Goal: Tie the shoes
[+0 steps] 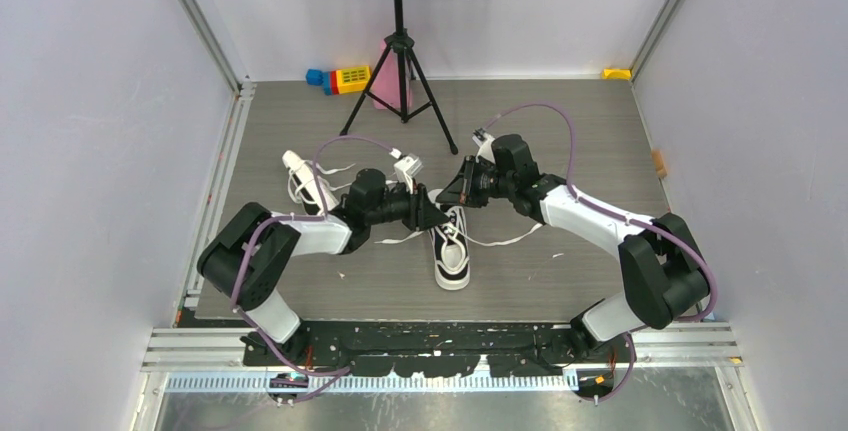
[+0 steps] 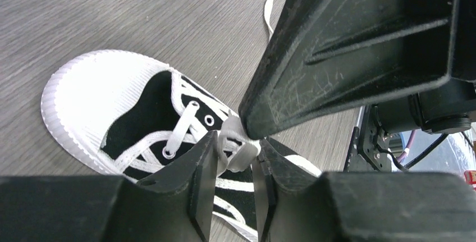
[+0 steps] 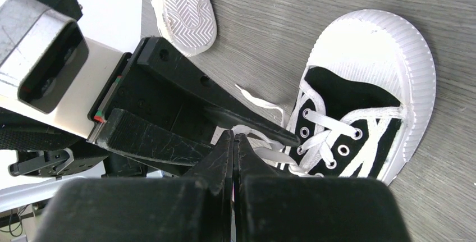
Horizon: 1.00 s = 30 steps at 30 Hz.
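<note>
One of the shoes (image 1: 450, 251) stands upright mid-table: black upper, white toe cap (image 2: 95, 93), white laces (image 3: 331, 127). The other shoe (image 1: 303, 181) lies tipped at the left, its sole (image 3: 182, 6) showing. Both grippers meet over the upright shoe's tongue. My right gripper (image 3: 233, 136) is shut, pinching a loop of white lace (image 2: 238, 149) at its tip. My left gripper (image 2: 237, 144) is open, its fingers (image 2: 202, 169) on either side of that loop. In the top view the left gripper (image 1: 432, 213) and right gripper (image 1: 455, 191) almost touch.
A black tripod stand (image 1: 400, 61) rises at the back centre. Coloured blocks (image 1: 340, 79) lie beside it. A yellow piece (image 1: 617, 73) sits in the back right corner. Loose lace ends (image 1: 510, 241) trail over the table to the right of the shoe.
</note>
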Tool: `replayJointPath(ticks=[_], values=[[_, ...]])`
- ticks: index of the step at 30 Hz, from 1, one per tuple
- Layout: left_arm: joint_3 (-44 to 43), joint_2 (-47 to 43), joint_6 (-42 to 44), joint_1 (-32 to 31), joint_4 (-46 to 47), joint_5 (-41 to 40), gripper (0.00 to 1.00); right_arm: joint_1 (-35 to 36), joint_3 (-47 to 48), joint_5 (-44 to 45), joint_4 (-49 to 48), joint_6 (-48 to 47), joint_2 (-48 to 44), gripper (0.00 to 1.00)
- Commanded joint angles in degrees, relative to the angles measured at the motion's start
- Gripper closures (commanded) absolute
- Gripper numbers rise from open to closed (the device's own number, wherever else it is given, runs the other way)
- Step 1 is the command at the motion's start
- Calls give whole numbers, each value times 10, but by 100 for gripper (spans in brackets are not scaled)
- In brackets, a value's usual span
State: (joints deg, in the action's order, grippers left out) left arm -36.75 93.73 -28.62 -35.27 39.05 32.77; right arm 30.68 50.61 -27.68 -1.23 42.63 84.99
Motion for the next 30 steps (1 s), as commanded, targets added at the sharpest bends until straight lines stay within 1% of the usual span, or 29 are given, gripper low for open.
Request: replayJointPath(ticks=[1, 6, 9, 17, 20, 22, 24, 25, 28, 29, 30], values=[[17, -33, 21, -2, 3, -3, 72, 3, -9, 17, -16, 1, -32, 100], [20, -37, 24, -1, -6, -6, 92, 3, -24, 41, -23, 3, -49, 100], [18, -40, 25, -1, -13, -9, 100, 2, -29, 49, -21, 3, -53, 100], [5, -56, 41, -2, -78, -28, 100, 1, -55, 92, -21, 10, -81, 99], [-2, -58, 46, -3, -90, -30, 100, 0, -69, 97, -37, 25, -89, 92], [-9, -54, 50, -8, -95, -33, 100, 0, -76, 101, -45, 34, -95, 92], [-20, -52, 61, -15, -120, -44, 100, 0, -82, 107, -46, 36, -103, 91], [-27, -53, 70, -21, -137, -53, 100, 0, -84, 109, -43, 36, -109, 87], [-45, -58, 96, -34, -181, -77, 100, 0, -89, 124, -21, 32, -128, 59], [-49, -60, 101, -37, -190, -84, 100, 0, -91, 134, -7, 32, -136, 53], [-53, -61, 103, -39, -196, -87, 100, 0, -90, 151, 17, 35, -146, 50]])
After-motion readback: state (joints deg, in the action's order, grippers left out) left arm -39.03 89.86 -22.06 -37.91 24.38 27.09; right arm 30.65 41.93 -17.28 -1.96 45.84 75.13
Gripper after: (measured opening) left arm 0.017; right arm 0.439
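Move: The lace loop sits right at my left hand, between its part-open fingers and at most 1 cm to their right; my right fingertips are shut at the same loop, which lies about 1 cm left of and 2 cm below that hand. From my left hand the middle of the black shoe lies some 5 cm back, 3 cm right and 5 cm below. The left lace end lies about 16 cm left and 6 cm back, on the table. I shut my left fingers from a third open onto the loop and keep the pinch, drawing back and sinking about 1 cm each while the fingertips tip slightly down. My right hand, still shut at first, backs off to the right by some 3 cm, away from the loop and my left fingers, turning about 10 degrees clockwise, and opens its fingers towards the end. ##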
